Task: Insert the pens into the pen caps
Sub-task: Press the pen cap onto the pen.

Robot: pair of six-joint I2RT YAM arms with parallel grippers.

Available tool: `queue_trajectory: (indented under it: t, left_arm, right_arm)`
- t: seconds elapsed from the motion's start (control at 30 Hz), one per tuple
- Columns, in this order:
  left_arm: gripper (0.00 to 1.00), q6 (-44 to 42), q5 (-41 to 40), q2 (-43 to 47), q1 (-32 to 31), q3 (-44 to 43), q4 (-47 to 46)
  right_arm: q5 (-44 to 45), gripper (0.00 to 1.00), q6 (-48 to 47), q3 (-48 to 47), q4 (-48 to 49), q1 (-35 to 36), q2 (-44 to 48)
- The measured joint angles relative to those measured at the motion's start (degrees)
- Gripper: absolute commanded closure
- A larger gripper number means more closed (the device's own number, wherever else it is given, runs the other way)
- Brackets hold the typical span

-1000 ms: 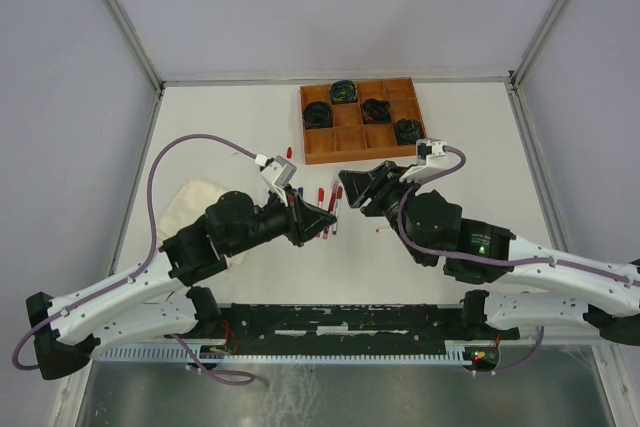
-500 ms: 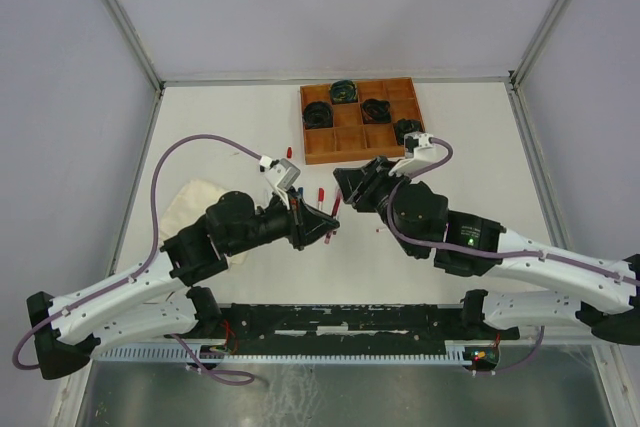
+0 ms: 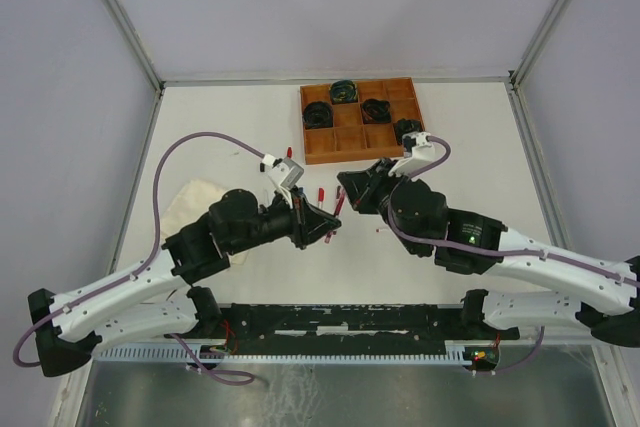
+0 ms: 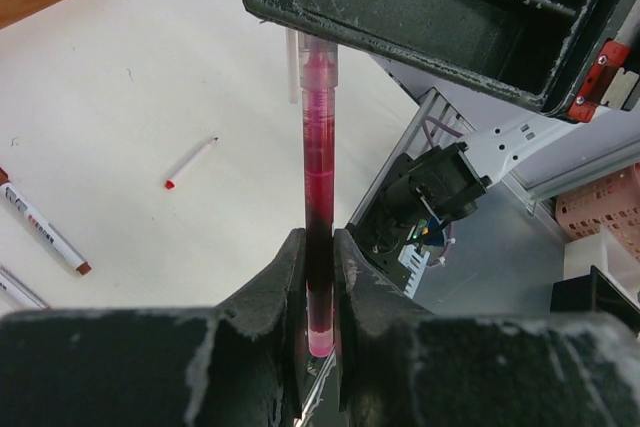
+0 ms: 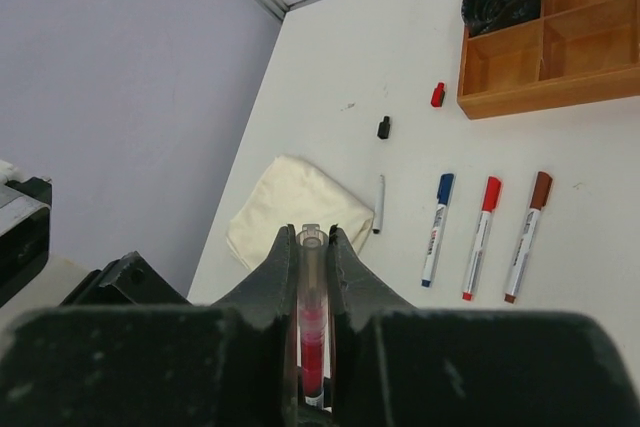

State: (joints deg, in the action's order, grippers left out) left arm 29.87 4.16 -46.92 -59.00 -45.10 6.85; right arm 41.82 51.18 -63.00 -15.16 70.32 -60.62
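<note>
My left gripper (image 3: 328, 217) is shut on a red pen (image 4: 319, 177) and holds it off the table. The pen's tip end sits inside a clear pen cap (image 5: 312, 267) that my right gripper (image 3: 346, 190) is shut on. The two grippers face each other closely at the table's middle. In the left wrist view the pen runs from my jaws (image 4: 319, 247) up under the right gripper's body. In the right wrist view the cap stands between my jaws (image 5: 312, 242) with red showing inside it. Blue (image 5: 437, 215), red (image 5: 480, 224) and brown (image 5: 527, 222) capped pens lie side by side on the table.
A folded cream cloth (image 5: 290, 207) lies at the left. A wooden compartment tray (image 3: 321, 153) with dark coiled cable bundles (image 3: 344, 90) stands at the back. A loose red cap (image 5: 438, 95), a black cap (image 5: 384, 127) and a thin black-tipped pen (image 5: 379, 204) lie near the tray.
My right gripper has moved left towards my left gripper, bringing the cap up to the red pen's tip. My left gripper has shifted slightly up and right.
</note>
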Motion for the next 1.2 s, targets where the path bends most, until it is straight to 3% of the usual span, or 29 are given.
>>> queue_trajectory:
  t: [0.67,0.93,1.2]
  left_arm:
    - [0.97,-3.5,0.7,-9.3,-1.6,-11.7,5.0]
    - [0.97,-4.7,0.2,-10.6,-2.5,-13.2,8.6]
    - [0.97,-4.8,0.4,-12.9,-2.5,-13.4,14.7]
  right_arm:
    - [-4.1,1.00,-1.2,2.4,-0.3,-2.0,7.7]
    - [-4.7,1.00,4.7,9.7,2.4,-2.0,12.5]
    - [-0.8,1.00,8.7,15.2,4.2,2.6,10.8]
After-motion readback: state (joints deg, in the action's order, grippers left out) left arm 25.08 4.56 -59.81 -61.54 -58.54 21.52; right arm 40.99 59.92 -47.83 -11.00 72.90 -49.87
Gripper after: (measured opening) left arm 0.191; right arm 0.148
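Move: The pen cap, already in the right fingers, lies some 6 cm ahead of the left gripper, 2 cm to its right and 5 cm higher. From the right gripper the red pen, where the left fingers hold it, is about 6 cm back, 2 cm to the left and 5 cm down. On the table roughly 20 cm below the left gripper, the brown-capped marker lies 8 cm ahead and 3 cm right, the red-capped marker 5 cm left of that one. Keep both grips shut and carry the joined pen and cap about 3 cm right and 2 cm up with both hands. Then press them together on the way down: sink the right gripper some 6 cm, drawing it back along the pen towards the left fingers, while the left gripper gives way less, rolling its left side up. ##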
